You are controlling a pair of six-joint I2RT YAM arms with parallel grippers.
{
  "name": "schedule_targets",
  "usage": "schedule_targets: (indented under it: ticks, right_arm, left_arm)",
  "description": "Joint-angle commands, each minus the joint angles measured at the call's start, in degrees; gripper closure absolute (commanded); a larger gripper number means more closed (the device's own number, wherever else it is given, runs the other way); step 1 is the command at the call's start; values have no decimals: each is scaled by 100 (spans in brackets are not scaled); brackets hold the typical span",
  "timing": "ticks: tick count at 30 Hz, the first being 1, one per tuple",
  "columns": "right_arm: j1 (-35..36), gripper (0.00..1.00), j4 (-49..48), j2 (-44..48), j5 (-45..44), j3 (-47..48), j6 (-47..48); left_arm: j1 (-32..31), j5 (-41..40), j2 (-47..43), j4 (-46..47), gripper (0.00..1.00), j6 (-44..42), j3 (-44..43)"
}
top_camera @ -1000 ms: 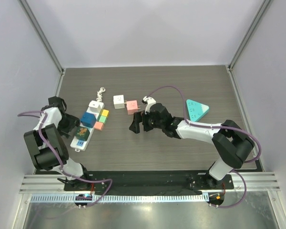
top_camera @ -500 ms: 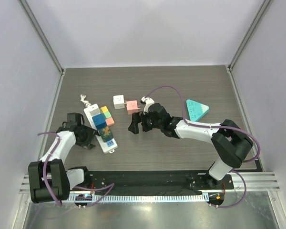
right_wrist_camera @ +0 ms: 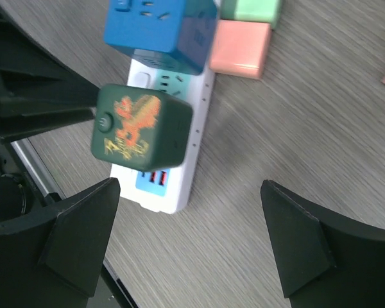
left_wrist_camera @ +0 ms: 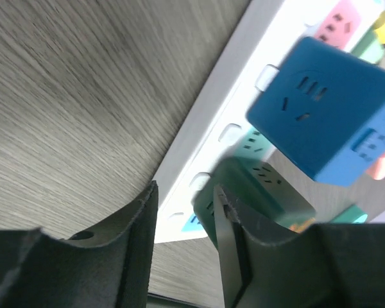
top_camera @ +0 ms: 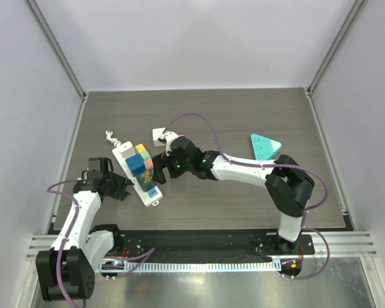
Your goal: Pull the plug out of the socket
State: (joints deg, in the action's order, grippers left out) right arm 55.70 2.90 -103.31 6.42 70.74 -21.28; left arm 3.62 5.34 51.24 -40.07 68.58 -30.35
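The white socket strip (top_camera: 123, 153) lies slanted at the left of the table. A blue cube plug (top_camera: 135, 164) and a dark green plug (top_camera: 145, 181) with an orange figure sit on it. My left gripper (top_camera: 123, 187) is at the strip's near end. In the left wrist view its fingers (left_wrist_camera: 141, 237) stand narrowly open around the strip's end (left_wrist_camera: 205, 128), the right one against the green plug (left_wrist_camera: 256, 186). My right gripper (top_camera: 157, 174) hovers wide open (right_wrist_camera: 191, 185) just past the green plug (right_wrist_camera: 141, 125), holding nothing.
Yellow, green and pink cubes (top_camera: 149, 162) lie along the strip's right side. A white cube (top_camera: 159, 133) sits behind my right arm. A teal triangular block (top_camera: 265, 146) is at the right. The strip's coiled cord (top_camera: 110, 136) lies at its far end.
The strip has been turned and slid to the right. My left gripper followed to its near end and its jaws narrowed. My right arm reached left over the strip, still open.
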Motion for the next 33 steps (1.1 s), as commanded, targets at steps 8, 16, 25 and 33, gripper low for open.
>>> schedule_targets:
  ticks: [8, 16, 25, 33]
  right_arm:
    - [775, 11, 589, -971, -1028, 1486, 256]
    - [881, 11, 642, -1455, -1519, 1952, 203]
    - [1057, 18, 677, -1789, -1950, 2224, 194]
    - [1110, 57, 879, -2000, -2566, 2549, 150]
  left_arm:
    - [-10, 459, 526, 693, 64, -319, 82]
    - [-2, 458, 984, 1115, 64, -380, 301]
    - [-19, 433, 1151, 1029, 68, -319, 380]
    - [-10, 204, 1344, 852, 84, -362, 442]
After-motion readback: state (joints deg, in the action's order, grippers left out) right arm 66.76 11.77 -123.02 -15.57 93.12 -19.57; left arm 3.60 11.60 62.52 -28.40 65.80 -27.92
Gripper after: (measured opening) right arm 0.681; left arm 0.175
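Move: The green plug aimed at by the right hand sits about 6 cm to its left, 2 cm back and 5 cm down; the blue plug is roughly 9 cm left and 3 cm ahead, the pink cube about 5 cm left and 3 cm ahead, both lower. For the left hand, the power strip's middle lies some 5 cm right, 4 cm ahead and 4 cm down, and the green plug about 6 cm right, 1 cm ahead and 2 cm down. Right hand goes about 7 cm left and down, closing on the green plug; left sinks, pinching the strip's edge. ##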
